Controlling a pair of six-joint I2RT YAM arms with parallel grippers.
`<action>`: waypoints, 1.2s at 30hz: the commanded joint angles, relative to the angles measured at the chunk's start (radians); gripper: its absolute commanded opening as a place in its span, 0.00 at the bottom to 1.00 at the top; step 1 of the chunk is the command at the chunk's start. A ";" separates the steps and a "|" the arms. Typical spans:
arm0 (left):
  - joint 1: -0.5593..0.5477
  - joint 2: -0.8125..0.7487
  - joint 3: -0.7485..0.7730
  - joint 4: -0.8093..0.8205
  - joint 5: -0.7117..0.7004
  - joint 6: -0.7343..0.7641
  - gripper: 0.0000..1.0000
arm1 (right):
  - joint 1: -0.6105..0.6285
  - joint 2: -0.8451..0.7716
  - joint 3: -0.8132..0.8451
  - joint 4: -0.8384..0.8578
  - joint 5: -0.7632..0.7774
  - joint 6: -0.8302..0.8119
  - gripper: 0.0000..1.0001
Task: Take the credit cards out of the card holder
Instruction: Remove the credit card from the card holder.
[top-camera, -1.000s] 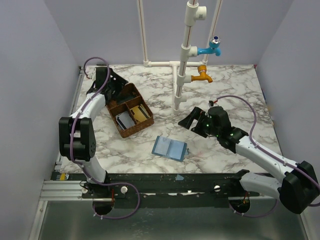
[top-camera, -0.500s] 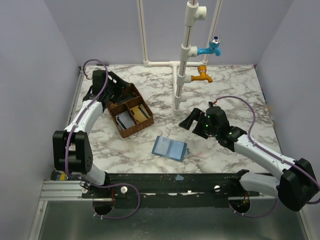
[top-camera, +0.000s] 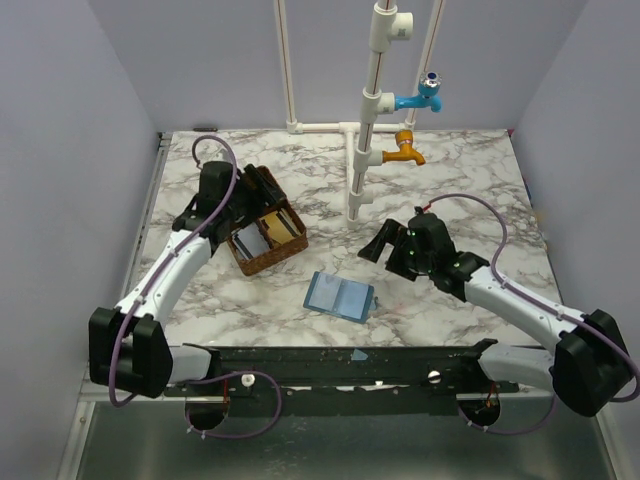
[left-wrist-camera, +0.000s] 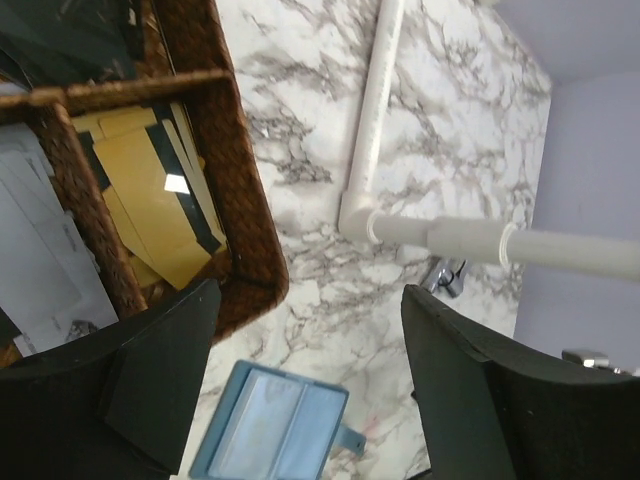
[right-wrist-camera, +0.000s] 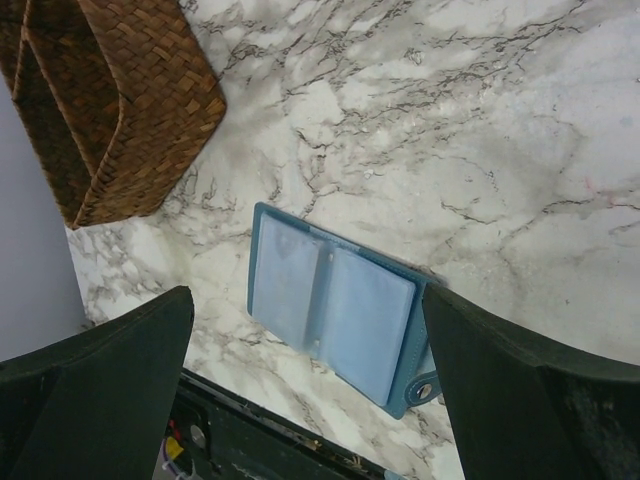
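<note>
The blue card holder (top-camera: 340, 296) lies open and flat on the marble table, near the front edge. Its pale sleeves face up (right-wrist-camera: 335, 305), and I cannot tell whether cards sit inside them. It also shows at the bottom of the left wrist view (left-wrist-camera: 270, 428). Pale grey-white credit cards (left-wrist-camera: 40, 270) lie in one compartment of the brown basket (top-camera: 268, 258). My left gripper (top-camera: 258, 198) hangs open over the basket, holding nothing (left-wrist-camera: 310, 300). Open and empty too, my right gripper (top-camera: 385, 250) hovers right of the holder and points toward it (right-wrist-camera: 308, 300).
Yellow cards with dark stripes (left-wrist-camera: 150, 200) lie in another of the basket's compartments. A white pipe stand (top-camera: 362, 150) with a blue tap (top-camera: 422, 95) and an orange tap (top-camera: 405, 152) rises behind the right gripper. A black rail (top-camera: 350, 360) runs along the near table edge.
My left arm has swung from behind the basket's far-left corner to over the basket, nearer the holder. My right gripper has barely moved. The holder has not moved.
</note>
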 joint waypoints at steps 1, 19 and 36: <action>-0.067 -0.088 -0.071 -0.058 0.018 0.065 0.76 | 0.011 0.021 0.003 -0.014 0.025 0.003 1.00; -0.121 -0.273 -0.248 -0.135 0.131 0.185 0.76 | 0.288 0.147 0.130 -0.085 0.264 0.116 1.00; -0.106 -0.267 -0.233 -0.171 0.157 0.241 0.77 | 0.413 0.523 0.407 -0.169 0.278 0.065 0.94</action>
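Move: The blue card holder lies flat some 10 cm to my right hand's left, about 6 cm back and 11 cm below. From that hand, the white pipe foot stands about 14 cm ahead and 6 cm left, and the woven basket's middle roughly 12 cm ahead and 29 cm left. For my left hand the holder is about 17 cm back, 15 cm right and 19 cm down; the basket sits beneath that hand, some 4 cm left. I draw my empty left hand back about 11 cm over the basket towards the holder, sinking some 4 cm and turning it about 20 degrees clockwise, then ease to a stop. After a slow start my right hand sweeps about 12 cm left and drops 4 cm towards the holder's left half, drifting slightly back and rolling its left side down, both grippers still open. ##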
